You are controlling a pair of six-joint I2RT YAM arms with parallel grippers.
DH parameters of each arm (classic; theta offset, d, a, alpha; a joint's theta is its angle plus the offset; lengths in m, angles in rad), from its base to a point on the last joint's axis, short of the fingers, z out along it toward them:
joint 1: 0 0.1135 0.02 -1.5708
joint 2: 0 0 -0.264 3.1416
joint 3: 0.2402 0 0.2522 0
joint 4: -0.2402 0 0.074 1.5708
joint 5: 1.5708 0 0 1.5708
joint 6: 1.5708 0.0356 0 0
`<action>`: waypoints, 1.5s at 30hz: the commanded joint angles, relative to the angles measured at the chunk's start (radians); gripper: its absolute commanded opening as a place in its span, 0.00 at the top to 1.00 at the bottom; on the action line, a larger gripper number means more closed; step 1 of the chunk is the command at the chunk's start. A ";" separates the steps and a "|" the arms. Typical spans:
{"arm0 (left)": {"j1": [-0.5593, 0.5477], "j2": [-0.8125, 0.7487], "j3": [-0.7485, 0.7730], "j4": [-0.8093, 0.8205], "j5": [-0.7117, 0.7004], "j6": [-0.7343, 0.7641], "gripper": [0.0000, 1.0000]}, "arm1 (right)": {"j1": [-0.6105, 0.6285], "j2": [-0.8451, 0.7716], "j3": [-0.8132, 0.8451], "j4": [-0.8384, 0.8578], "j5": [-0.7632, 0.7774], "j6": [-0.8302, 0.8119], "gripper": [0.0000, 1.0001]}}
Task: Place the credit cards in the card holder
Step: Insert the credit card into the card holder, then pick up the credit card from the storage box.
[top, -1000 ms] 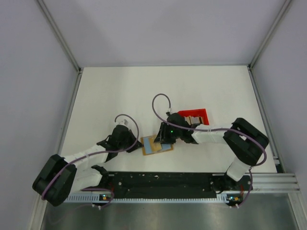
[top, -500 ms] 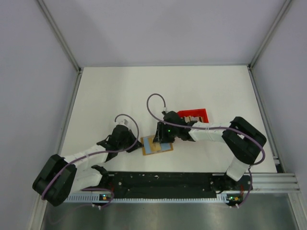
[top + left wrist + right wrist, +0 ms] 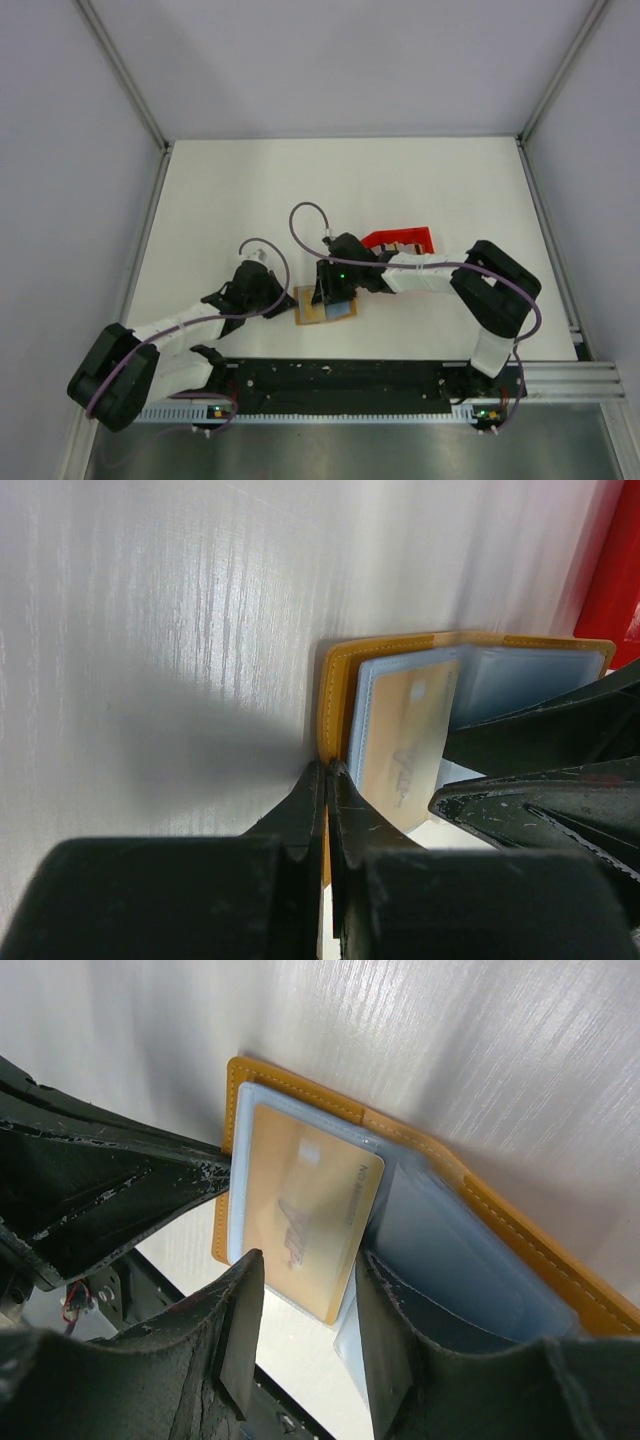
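The orange-brown card holder [image 3: 312, 310] lies open on the white table, showing light blue clear sleeves [image 3: 450, 1260]. A tan-gold credit card [image 3: 305, 1205] sits partly inside the left sleeve; the left wrist view shows this credit card [image 3: 405, 735] too. My left gripper [image 3: 327, 772] is shut on the card holder's edge [image 3: 335, 700]. My right gripper [image 3: 308, 1295] is open, its jaws standing on either side of the card's free end, with a gap on the left side. More cards are in the red tray.
A red raised-rim tray [image 3: 402, 240] stands just right of the right gripper [image 3: 330, 290], partly behind its arm. The black rail with both arm bases [image 3: 350, 380] runs along the near edge. Grey walls close in the table on three sides.
My right gripper has moved left, away from the red tray and further over the card holder. The left arm and the card holder have stayed put.
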 commanded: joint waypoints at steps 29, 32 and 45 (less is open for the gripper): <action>-0.002 -0.055 0.139 -0.159 0.011 0.127 1.00 | -0.391 -0.351 0.021 -0.346 0.305 -0.287 0.58; -0.002 -0.055 0.139 -0.157 0.013 0.127 1.00 | -0.391 -0.306 0.044 -0.346 0.311 -0.304 0.58; -0.002 -0.045 0.127 -0.139 0.022 0.121 1.00 | -0.391 -0.200 0.084 -0.334 0.316 -0.358 0.65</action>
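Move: The cards standing in the red box are the right hand's next goal: the one near their left end is about 11 cm ahead and 18 cm to its right, roughly level with the finger pads. The box's middle lies some 12 cm ahead and 22 cm right. The tan card in the holder is about 3 cm left and 1 cm back, while the holder's middle is 2 cm right. From the left hand that boxed card is roughly 11 cm ahead and 25 cm right. The tan card, tucked in the holder's left pocket, is left behind as the right hand rises about 11 cm, swings right and forward to the red box, then sinks some 8 cm with its fingers tipping steeper, still open, astride a card near the left end. The left fingers keep pinching the holder's left edge and lift about 2.5 cm. ##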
